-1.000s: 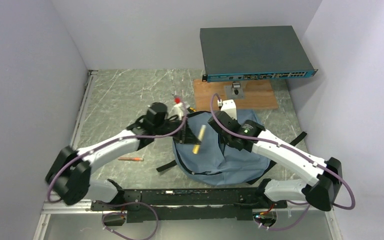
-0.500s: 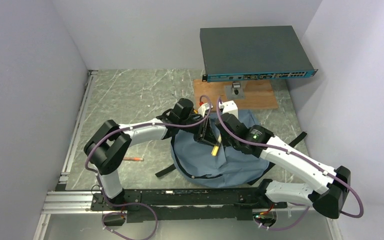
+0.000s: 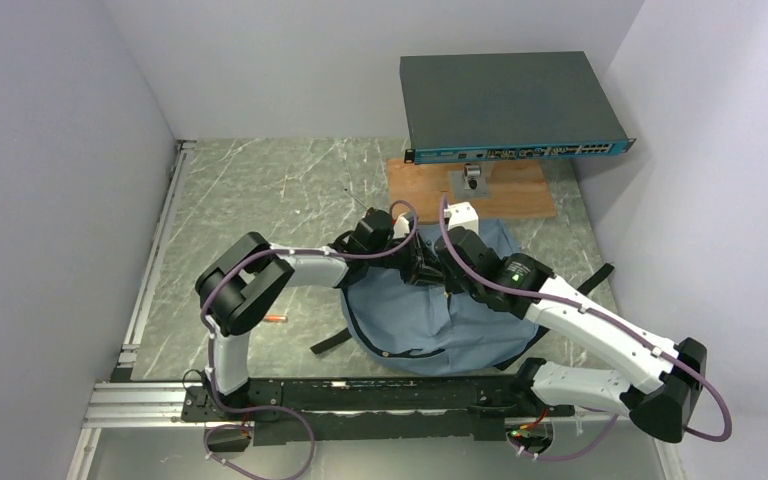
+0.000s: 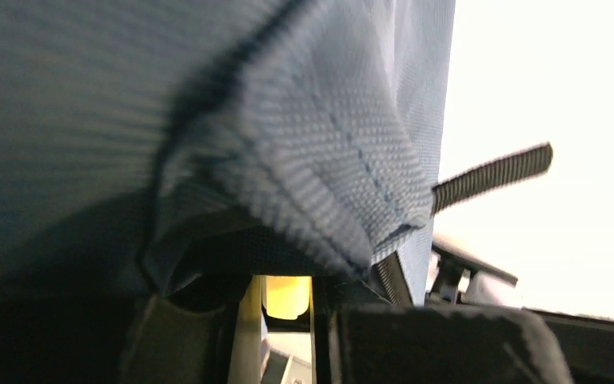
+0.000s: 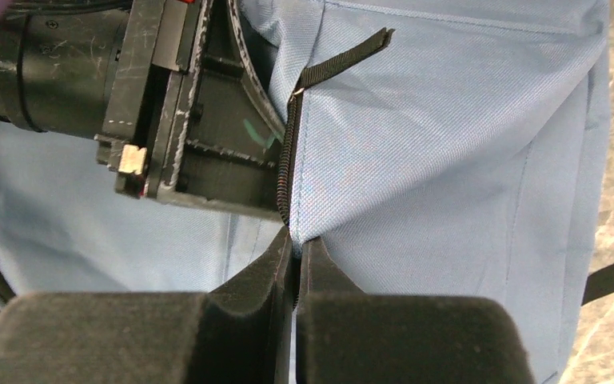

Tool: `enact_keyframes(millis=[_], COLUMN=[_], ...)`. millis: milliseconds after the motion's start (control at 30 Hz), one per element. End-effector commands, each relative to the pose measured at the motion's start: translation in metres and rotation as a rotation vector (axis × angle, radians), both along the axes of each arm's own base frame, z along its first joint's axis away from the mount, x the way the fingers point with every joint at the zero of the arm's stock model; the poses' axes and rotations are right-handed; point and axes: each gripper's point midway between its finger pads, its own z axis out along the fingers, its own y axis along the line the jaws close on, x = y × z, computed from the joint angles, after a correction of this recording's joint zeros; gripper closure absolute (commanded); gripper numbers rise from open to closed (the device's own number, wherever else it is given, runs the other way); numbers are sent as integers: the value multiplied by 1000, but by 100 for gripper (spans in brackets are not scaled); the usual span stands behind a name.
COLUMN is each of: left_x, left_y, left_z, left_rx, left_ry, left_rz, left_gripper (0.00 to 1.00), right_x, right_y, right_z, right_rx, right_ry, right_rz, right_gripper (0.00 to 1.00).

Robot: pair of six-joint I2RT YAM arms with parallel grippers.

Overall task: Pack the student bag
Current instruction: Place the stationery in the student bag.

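Note:
The student bag (image 3: 430,320) lies on the marble table between my arms, blue-grey with black zipper trim. My right gripper (image 3: 447,272) is shut on the zipper edge of the bag (image 5: 448,120), its fingertips (image 5: 296,244) pinching the fabric and holding the mouth up. My left gripper (image 3: 422,268) reaches into that mouth under the lifted fabric (image 4: 208,96). It is shut on a yellow object (image 4: 286,294), of which only the end shows between the fingers. The left gripper's black body (image 5: 168,104) sits just beside the pinched edge.
An orange pen (image 3: 273,318) lies on the table left of the bag. A grey network switch (image 3: 505,100) stands on a mount over a wooden board (image 3: 520,190) at the back. Black straps (image 3: 332,335) trail from the bag. White walls close in on both sides.
My left arm has swung right and carried the yellow object from above the bag down into its mouth, where it is mostly hidden. The right gripper kept its hold on the edge.

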Motion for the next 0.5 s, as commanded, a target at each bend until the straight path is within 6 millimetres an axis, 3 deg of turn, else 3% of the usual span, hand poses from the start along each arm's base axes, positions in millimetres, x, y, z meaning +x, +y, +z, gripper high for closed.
enact_keyframes(millis=[0, 67, 200, 300, 367, 467], left_x=[49, 57, 48, 33, 24, 15], left_y=[7, 13, 7, 4, 6, 12], left_z=[6, -2, -7, 1, 10, 28], left_rx=[163, 226, 227, 177, 148, 134], left_ry=[-96, -117, -119, -169, -225, -330], left_rz=[284, 345, 309, 252, 212, 163], left_gripper=[100, 95, 61, 46, 25, 18], right_x=[-1, -3, 1, 6, 9, 13], right_y=[36, 37, 29, 18, 12, 3], right_z=[40, 39, 34, 34, 34, 33], right_rx=[260, 277, 248, 217, 210, 196], right_ry=[-54, -44, -47, -56, -57, -59], right_rz=[38, 29, -19, -57, -75, -90], right_gripper=[100, 100, 100, 100, 100, 100])
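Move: The yellow stick is still in the left fingers, at the mouth of the bag's zipped pocket; the inside of that pocket lies about 4 cm to the left hand's right, 3 cm lower and level fore and aft. The edge that the right fingers pinch is some 2 cm right and 2 cm back of the left hand, and the zip's pull tab about 4 cm ahead and 1 cm right. From the right hand the pocket's inside is roughly 2 cm ahead, 2 cm right and 3 cm below. The yellow stick is let go inside the pocket: the left hand, fingers pointing right under the pinched edge, first shifts forward about 2 cm and turns some 10 degrees counter-clockwise while rolling a little. Its fingers then spread from nearly shut to wide open as the hand eases slightly back. The right hand stays put and keeps pinching the zipped edge, tilting only slightly. ##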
